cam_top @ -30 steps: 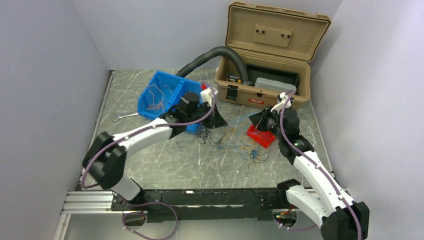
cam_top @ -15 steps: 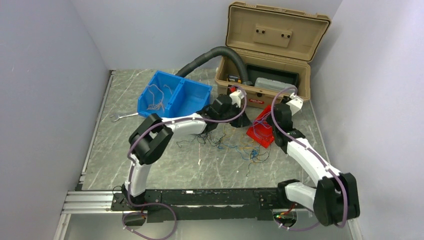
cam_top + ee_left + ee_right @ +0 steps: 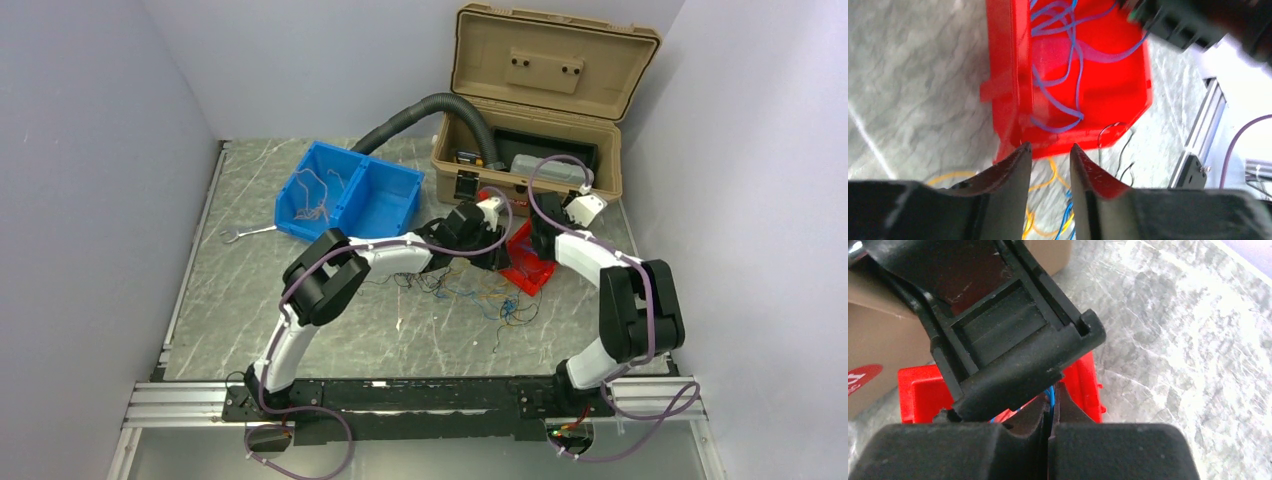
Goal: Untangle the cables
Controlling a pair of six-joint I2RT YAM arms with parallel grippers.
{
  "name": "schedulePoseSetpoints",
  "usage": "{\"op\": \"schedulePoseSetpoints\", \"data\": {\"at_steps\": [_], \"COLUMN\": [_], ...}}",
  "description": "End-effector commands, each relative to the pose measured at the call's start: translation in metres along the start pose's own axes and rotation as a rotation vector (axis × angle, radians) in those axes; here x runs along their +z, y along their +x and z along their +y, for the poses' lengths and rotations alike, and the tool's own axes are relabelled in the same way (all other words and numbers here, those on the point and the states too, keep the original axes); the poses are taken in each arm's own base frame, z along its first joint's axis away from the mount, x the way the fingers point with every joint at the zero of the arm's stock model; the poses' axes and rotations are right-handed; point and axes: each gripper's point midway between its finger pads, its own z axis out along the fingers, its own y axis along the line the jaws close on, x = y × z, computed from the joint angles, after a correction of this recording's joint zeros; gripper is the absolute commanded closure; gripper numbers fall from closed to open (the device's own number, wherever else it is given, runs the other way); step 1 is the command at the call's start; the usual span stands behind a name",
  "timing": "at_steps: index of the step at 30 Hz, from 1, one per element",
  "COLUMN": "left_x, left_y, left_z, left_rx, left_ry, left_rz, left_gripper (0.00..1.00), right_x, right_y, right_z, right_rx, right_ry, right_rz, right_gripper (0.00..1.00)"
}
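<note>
A tangle of thin yellow, blue and black cables [image 3: 468, 288] lies on the marble table, left of a small red bin [image 3: 531, 268]. More blue cables [image 3: 1071, 70] curl inside the red bin [image 3: 1108, 95]. My left gripper [image 3: 497, 254] hovers at the bin's left edge; in the left wrist view the left gripper [image 3: 1049, 146] stands open with nothing between its fingers, above yellow cables [image 3: 1047, 175]. My right gripper [image 3: 1050, 393] is over the red bin [image 3: 1082, 382], shut on a thin blue cable [image 3: 1050, 392]. The tan toolbox's black latch [image 3: 1008, 335] fills much of the right wrist view.
A blue two-part bin [image 3: 348, 192] at the back left holds whitish wires. An open tan toolbox [image 3: 528, 160] stands behind the red bin, with a black corrugated hose [image 3: 420, 112] running into it. A wrench [image 3: 243, 234] lies left of the blue bin.
My left arm swung right from the blue bin to the red bin and its jaws opened. My right gripper moved right and down over the red bin, staying shut.
</note>
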Motion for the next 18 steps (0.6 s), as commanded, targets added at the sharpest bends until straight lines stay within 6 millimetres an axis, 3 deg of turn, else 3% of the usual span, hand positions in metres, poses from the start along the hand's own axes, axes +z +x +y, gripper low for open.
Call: {"op": "schedulePoseSetpoints", "data": {"at_steps": [1,8,12,13,15,16,18], "left_x": [-0.037,-0.112,-0.142,-0.147,-0.157,-0.162,-0.176], "left_y": [-0.018,-0.027,-0.021,-0.019,-0.013,-0.007,-0.006], "left_z": [-0.007,-0.001,-0.002,-0.002,0.000,0.002,-0.001], "left_rx": [0.065,0.052,0.074,0.077,0.080,0.079,0.086], "left_ry": [-0.049,-0.088,-0.107,-0.110,-0.119,-0.123,-0.127], "left_rz": [-0.048,-0.107,-0.103,-0.099,-0.093,-0.090,-0.107], "left_gripper": [0.56,0.46,0.42,0.41,0.42,0.42,0.42], "right_x": [0.005,0.012,0.009,0.007,0.000,-0.004,-0.012], "right_y": [-0.016,0.020,0.024,0.023,0.016,0.012,0.005], "right_z": [-0.001,-0.008,-0.008,-0.007,-0.008,-0.005,-0.004], "right_rx": [0.067,0.022,0.012,0.023,0.063,0.075,0.081], "right_ry": [0.101,0.219,0.208,0.189,0.161,0.132,0.092], "right_rz": [-0.004,0.152,0.177,0.174,0.156,0.146,0.130], "right_gripper": [1.00,1.00,1.00,0.96,0.52,0.45,0.43]}}
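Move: The right fingers hold the blue cable. The red bin's middle is about 4 cm to the left of that hand, 1 cm back and 5 cm below; the case's black latch is about 8 cm ahead, straight on and slightly higher. From the emptied left hand, the black cable tangle lies some 21 cm left, 1 cm back and 8 cm below; the red bin is about 7 cm right, 1 cm ahead and 7 cm below; the blue-yellow knot is 8 cm back, 1 cm right and 8 cm below. The right hand keeps its pinch on the blue cable while sinking about 2.5 cm over the red bin, its wrist turning some 15 degrees (fingers tipping down and clockwise), and only then opens about halfway to let go. The left hand, already free, opens wider, dips slightly, then sweeps about 13 cm left and up, drawing back a little, away from the bin towards the black tangle. ##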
